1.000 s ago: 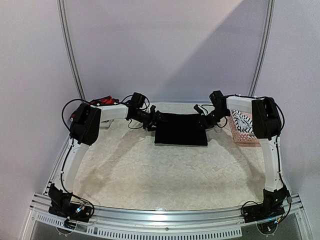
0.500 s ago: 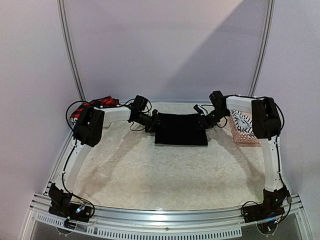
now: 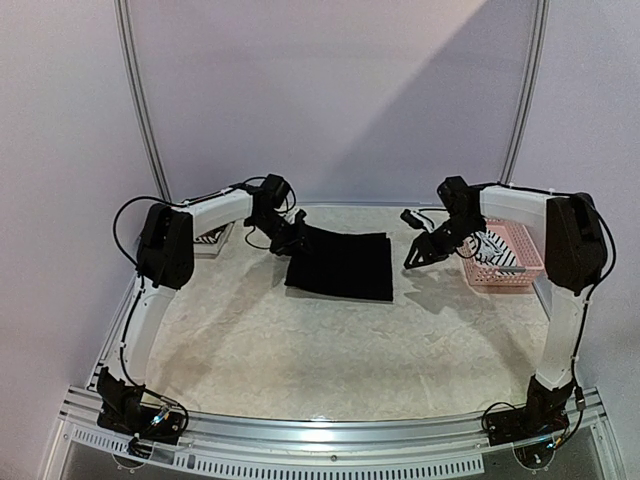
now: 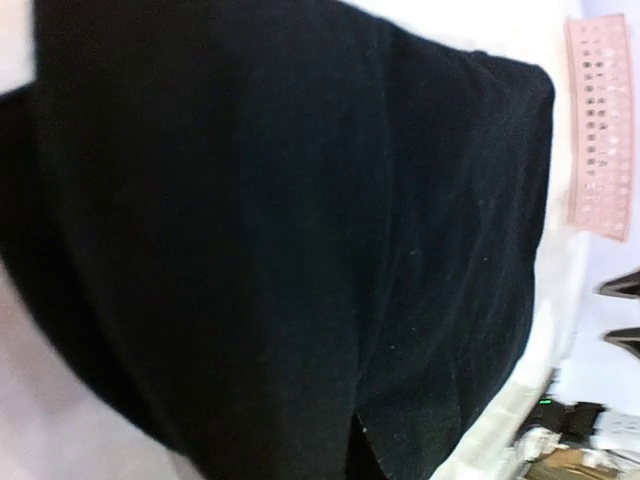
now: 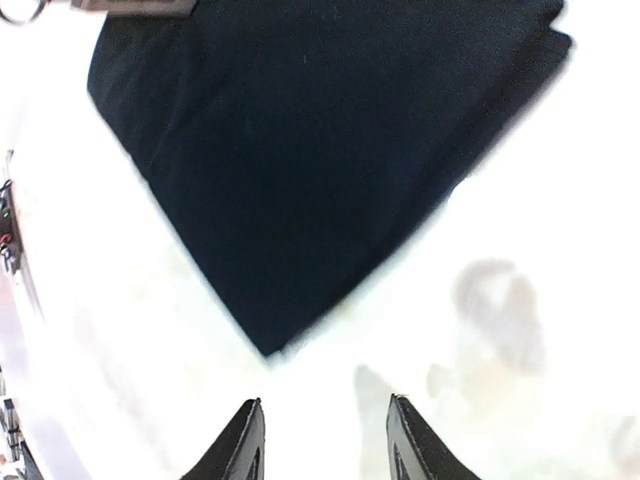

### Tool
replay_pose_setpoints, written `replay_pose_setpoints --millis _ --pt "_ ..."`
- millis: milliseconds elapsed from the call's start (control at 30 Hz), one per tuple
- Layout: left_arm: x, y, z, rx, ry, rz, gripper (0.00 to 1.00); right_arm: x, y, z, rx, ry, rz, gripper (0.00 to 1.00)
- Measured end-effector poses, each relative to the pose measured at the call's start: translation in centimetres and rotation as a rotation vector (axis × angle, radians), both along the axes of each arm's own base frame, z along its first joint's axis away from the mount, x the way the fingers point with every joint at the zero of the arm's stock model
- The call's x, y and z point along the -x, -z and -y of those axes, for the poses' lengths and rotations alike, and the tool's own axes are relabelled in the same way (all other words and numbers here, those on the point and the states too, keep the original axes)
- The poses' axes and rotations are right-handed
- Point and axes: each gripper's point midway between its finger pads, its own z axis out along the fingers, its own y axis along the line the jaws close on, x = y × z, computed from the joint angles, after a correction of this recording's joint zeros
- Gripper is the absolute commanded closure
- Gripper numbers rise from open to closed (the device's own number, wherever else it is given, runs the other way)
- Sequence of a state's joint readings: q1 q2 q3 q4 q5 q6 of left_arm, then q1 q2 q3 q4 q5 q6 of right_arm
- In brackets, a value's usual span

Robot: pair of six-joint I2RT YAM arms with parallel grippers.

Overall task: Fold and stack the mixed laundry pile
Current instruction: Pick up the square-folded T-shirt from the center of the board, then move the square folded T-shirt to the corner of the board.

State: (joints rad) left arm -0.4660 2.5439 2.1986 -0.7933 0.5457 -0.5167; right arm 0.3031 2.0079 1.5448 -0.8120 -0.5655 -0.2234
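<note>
The black T-shirt (image 3: pixel 340 265) lies folded in a rectangle at the far middle of the table. Its far-left corner is drawn up into my left gripper (image 3: pixel 295 232), which is shut on it. In the left wrist view the black T-shirt (image 4: pixel 300 250) fills almost the whole frame and hides the fingers. My right gripper (image 3: pixel 415 255) hovers open just right of the shirt, apart from it. In the right wrist view the right gripper (image 5: pixel 325 430) has bare table between its fingers, and the shirt's corner (image 5: pixel 320 150) lies ahead. A striped tank top (image 3: pixel 492 247) lies in the basket.
The pink perforated basket (image 3: pixel 520 262) stands at the far right, close to the right of my right gripper; its rim (image 4: pixel 600 130) shows in the left wrist view. A patterned cloth (image 3: pixel 210 238) lies under the left arm at the far left. The table's metal rail (image 3: pixel 320 435) runs along the front.
My left gripper has shut on the shirt's far-left corner and dragged the shirt leftward, skewing it. My right arm has drawn back to the right, off the shirt.
</note>
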Motion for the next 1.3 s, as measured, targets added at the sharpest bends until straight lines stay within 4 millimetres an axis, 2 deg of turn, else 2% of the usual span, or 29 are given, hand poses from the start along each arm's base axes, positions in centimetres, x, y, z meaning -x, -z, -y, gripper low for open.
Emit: replay_pose_setpoints --millis 133,433,567,933,1200,1300 --pt "-0.6 -2.1 -3.3 -0.145 0.018 0.061 1.0 1.1 -1.1 0.2 -0.009 -0.012 0.02 0.58" --pt "-2.0 -4.7 -12.0 -0.466 0.005 0.146 1.0 1.8 -0.7 0.0 -0.02 -0.04 0.014 0.59" --pt "-3.6 -6.6 -15.3 -0.559 -0.028 0.21 1.0 2.0 -0.5 0.0 -0.023 -0.049 0.013 0.59" --pt "-7.9 -12.5 -20.5 -0.636 -0.134 0.394 1.0 2.3 -0.1 0.0 -0.025 -0.059 0.002 0.59" --pt "-8.6 -13.2 -24.0 -0.703 -0.172 0.41 1.0 2.5 0.1 0.0 -0.024 -0.063 -0.003 0.59" --pt "-8.6 -14.5 -25.2 -0.712 -0.189 0.426 1.0 2.5 0.2 0.0 -0.023 -0.067 -0.001 0.59"
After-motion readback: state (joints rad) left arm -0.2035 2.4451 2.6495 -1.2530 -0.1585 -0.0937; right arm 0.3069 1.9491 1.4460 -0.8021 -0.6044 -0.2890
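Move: The black T-shirt, its left edge already pinched in the left hand, has its middle some 10 cm to that hand's right and 3 cm back. The stack with the red plaid shirt, mostly hidden by the arm, lies about 28 cm to the hand's left, 8 cm farther out, near hand height. From the right hand the T-shirt's middle is about 17 cm left, 4 cm ahead and 8 cm below; the stack is roughly 55 cm left, 15 cm ahead and 6 cm below. The folded black T-shirt is carried off the middle of the table by its left edge, the left fingers keeping their pinch: some 25 cm left towards the plaid stack, climbing about 15 cm throughout, with a forward reach mostly midway. The wrist rolls about 40 degrees, so fingers slanting down to the right end up pointing down. The right hand, half open and empty, eases back slightly. ##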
